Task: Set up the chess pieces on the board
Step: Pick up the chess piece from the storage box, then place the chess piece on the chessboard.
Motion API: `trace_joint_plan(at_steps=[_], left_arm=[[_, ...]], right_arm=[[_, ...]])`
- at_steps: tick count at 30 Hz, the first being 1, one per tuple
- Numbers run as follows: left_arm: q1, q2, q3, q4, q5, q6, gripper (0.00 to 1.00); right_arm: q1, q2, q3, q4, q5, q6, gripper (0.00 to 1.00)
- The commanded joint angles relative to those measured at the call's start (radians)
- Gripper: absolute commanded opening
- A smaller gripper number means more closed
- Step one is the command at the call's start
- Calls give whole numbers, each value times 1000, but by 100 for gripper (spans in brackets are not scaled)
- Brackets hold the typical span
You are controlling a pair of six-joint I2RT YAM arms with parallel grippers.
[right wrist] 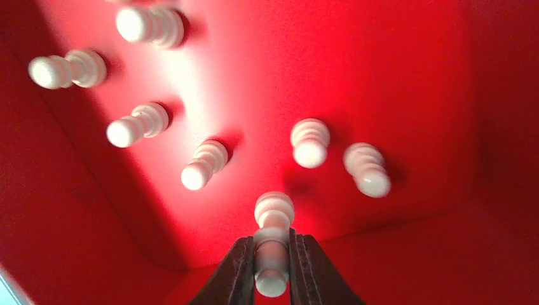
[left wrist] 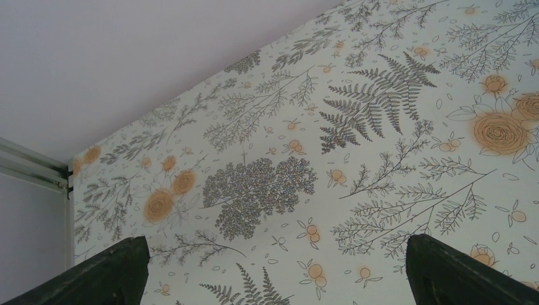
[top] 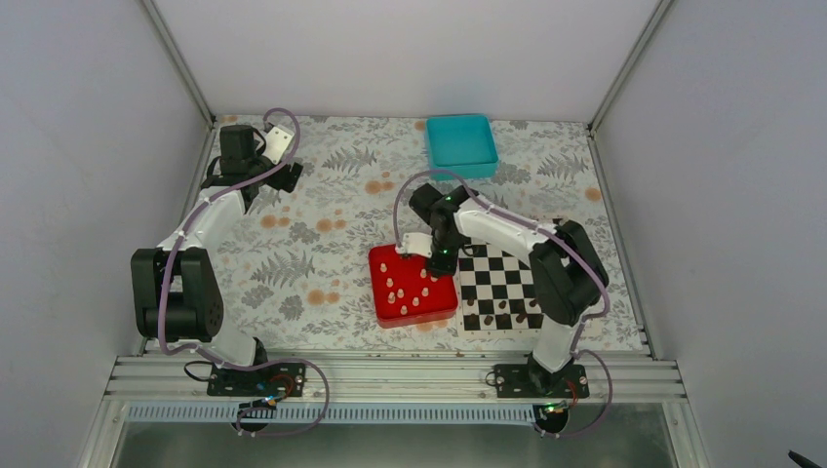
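Note:
In the right wrist view, my right gripper [right wrist: 272, 254] is shut on a pale chess piece [right wrist: 273, 244], which stands upright just above the floor of the red tray [right wrist: 394, 76]. Several more pale chess pieces [right wrist: 309, 143] stand around it in the tray. From above, the right gripper [top: 441, 261] hangs over the red tray's [top: 439, 307] far right corner, next to the checkered board [top: 502, 278]. My left gripper [top: 293, 161] is far off at the back left. It stands open [left wrist: 278, 244] over the flowered cloth with nothing between its fingers [left wrist: 114, 273].
Dark brown pieces [top: 488, 317] stand along the board's near rows. A teal tray [top: 461, 143] sits at the back, right of centre. Grey walls close in the table on three sides. A metal rail runs along the near edge.

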Motion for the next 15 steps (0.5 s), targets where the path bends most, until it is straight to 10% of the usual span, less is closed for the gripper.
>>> trace_joint_plan(at_steps=[1,15], left_arm=[[1,-8,-6,13,14,-3,100],[1,-19,-6,12,21,-4,100]], right_arm=[[-30,-114,107,-59,21,-4,8],[-491,-170,211,-109,116,-146,8]])
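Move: I already hold a white chess piece in my right hand, just off the storage box floor. The middle of the board's far row lies about 12 cm ahead of that hand, 17 cm right and 4 cm below. Two other white pieces stand about 3 cm left, 1 cm ahead, and 1 cm left, 4 cm ahead; the box's right wall is level, some 4 cm right. From my left hand, the far row is roughly 52 cm right, 10 cm back. Keeping the white piece pinched by its upper part, my right hand climbs about 11 cm up out of the red box while reaching forward as much. Once well up it sweeps some 12 cm right, past the wall and over the board towards its far row, the fingertips swinging forward and the wrist turning clockwise, each by about 20 degrees. ##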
